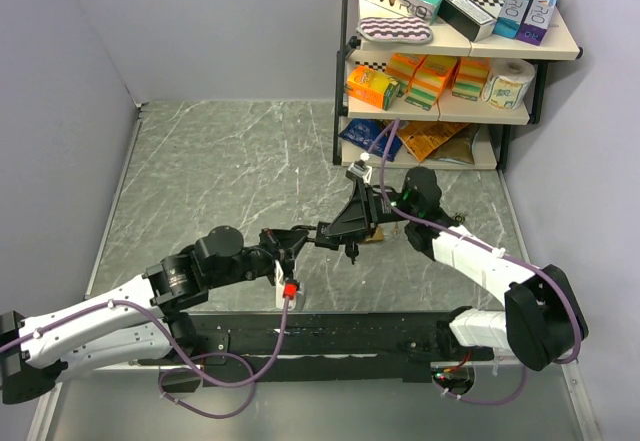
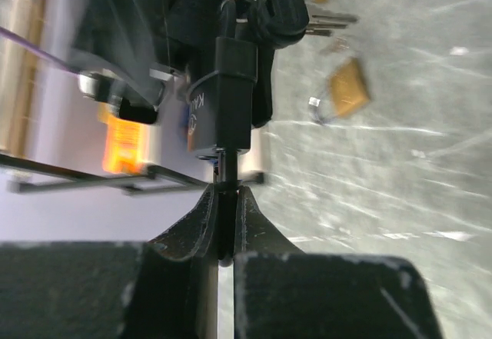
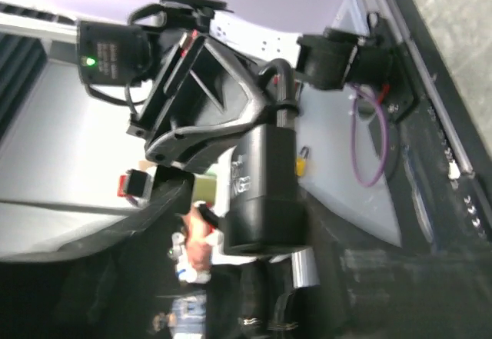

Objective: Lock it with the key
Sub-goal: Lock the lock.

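A black padlock [image 2: 229, 97] hangs in the air between both arms. My left gripper [image 2: 225, 201] is shut on its thin black shackle, and in the top view it [image 1: 304, 235] reaches in from the left. A black-headed key [image 2: 280, 16] on a ring sits at the padlock's far end. In the right wrist view the padlock [image 3: 265, 185] stands upright just ahead of my right gripper [image 3: 269, 293]. The right fingers are dark and blurred at the padlock's base, open and holding nothing. In the top view the right gripper [image 1: 358, 219] meets the left one over the table's middle.
A brass padlock [image 2: 347, 89] lies on the marble table [image 1: 220, 181] just under the grippers [image 1: 376, 233]. A shelf unit [image 1: 450, 61] stocked with boxes and packets stands at the back right. Grey walls close the left and back sides.
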Available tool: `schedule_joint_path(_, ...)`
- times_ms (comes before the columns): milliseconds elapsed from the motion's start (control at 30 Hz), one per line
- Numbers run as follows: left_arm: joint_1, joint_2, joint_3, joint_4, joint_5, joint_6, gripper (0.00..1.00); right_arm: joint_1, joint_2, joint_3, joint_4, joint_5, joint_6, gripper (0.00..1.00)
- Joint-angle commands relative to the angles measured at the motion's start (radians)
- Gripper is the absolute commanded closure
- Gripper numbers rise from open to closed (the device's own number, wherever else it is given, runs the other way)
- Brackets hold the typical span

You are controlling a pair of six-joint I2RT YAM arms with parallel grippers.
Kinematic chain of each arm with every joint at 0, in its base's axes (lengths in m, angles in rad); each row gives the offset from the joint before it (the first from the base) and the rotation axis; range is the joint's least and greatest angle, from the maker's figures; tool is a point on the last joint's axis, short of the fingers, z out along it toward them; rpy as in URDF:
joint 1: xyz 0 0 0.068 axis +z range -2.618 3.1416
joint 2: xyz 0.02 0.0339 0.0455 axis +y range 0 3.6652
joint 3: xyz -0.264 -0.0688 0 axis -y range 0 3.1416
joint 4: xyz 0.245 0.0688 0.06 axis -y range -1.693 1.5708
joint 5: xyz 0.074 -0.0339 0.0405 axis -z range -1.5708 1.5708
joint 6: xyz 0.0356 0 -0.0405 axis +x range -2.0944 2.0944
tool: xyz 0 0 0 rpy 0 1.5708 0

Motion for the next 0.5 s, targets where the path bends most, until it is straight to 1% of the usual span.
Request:
schedule_joint_path(0,-0.001,0.012,0.15,-0.079,0.021,-0.182,0.99,-0.028,-0.005,0.196,-0.263,-0.056,-0.311,0.1)
schedule_joint_path(33,0.0,0.017,0.162,-0.103,0.03,-0.238,0.99,-0.047,0.004,0.235,-0.332,-0.069,-0.386,0.07)
schedule_joint_path(67,0.002,0.015,0.175,-0.144,0.039,-0.262,0.99,-0.074,0.013,0.272,-0.491,-0.076,-0.466,0.01)
schedule_joint_path(100,0.005,0.015,0.187,-0.158,0.063,-0.286,0.99,-0.094,0.012,0.34,-0.582,-0.051,-0.649,0.01)
schedule_joint_path(133,0.014,0.014,0.192,-0.166,0.074,-0.339,0.99,-0.109,0.007,0.371,-0.687,-0.029,-0.745,0.01)
schedule_joint_path(167,0.017,0.015,0.198,-0.179,0.082,-0.372,0.99,-0.128,-0.004,0.398,-0.752,-0.009,-0.83,0.01)
schedule_joint_path(200,0.022,0.02,0.216,-0.199,0.094,-0.404,0.99,-0.136,-0.011,0.443,-0.885,0.006,-1.007,0.01)
schedule_joint_path(233,0.035,0.034,0.228,-0.216,0.122,-0.461,0.99,-0.139,-0.02,0.465,-0.952,0.066,-1.104,0.01)
schedule_joint_path(267,0.043,0.041,0.239,-0.228,0.136,-0.496,0.99,-0.14,-0.046,0.479,-0.996,0.081,-1.183,0.01)
schedule_joint_path(300,0.055,0.048,0.264,-0.253,0.155,-0.531,0.99,-0.142,-0.063,0.481,-1.049,0.083,-1.319,0.01)
schedule_joint_path(333,0.084,0.067,0.28,-0.264,0.212,-0.597,0.99,-0.14,-0.083,0.481,-1.075,0.103,-1.396,0.01)
schedule_joint_path(400,0.117,0.092,0.328,-0.293,0.267,-0.669,0.99,-0.14,-0.138,0.452,-1.09,0.1,-1.528,0.01)
schedule_joint_path(433,0.153,0.124,0.346,-0.308,0.303,-0.738,0.99,-0.142,-0.157,0.444,-1.106,0.094,-1.557,0.01)
schedule_joint_path(467,0.175,0.14,0.363,-0.314,0.364,-0.774,0.99,-0.142,-0.186,0.436,-1.106,0.066,-1.574,0.01)
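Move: The black lock's body sits between the right fingers, its middle about 2 cm left of that hand's point and level with it. The keys hang roughly 3 cm right, 2 cm back and 3 cm below that hand; the brass padlock lies on the table about 10 cm ahead, 8 cm right and 25 cm below. From the left hand, already gripping the shackle, the body is some 5 cm straight to the right. Right fingers open wide off the black lock, retreating forward-up about 7 cm; the rolling left keeps the shackle. ##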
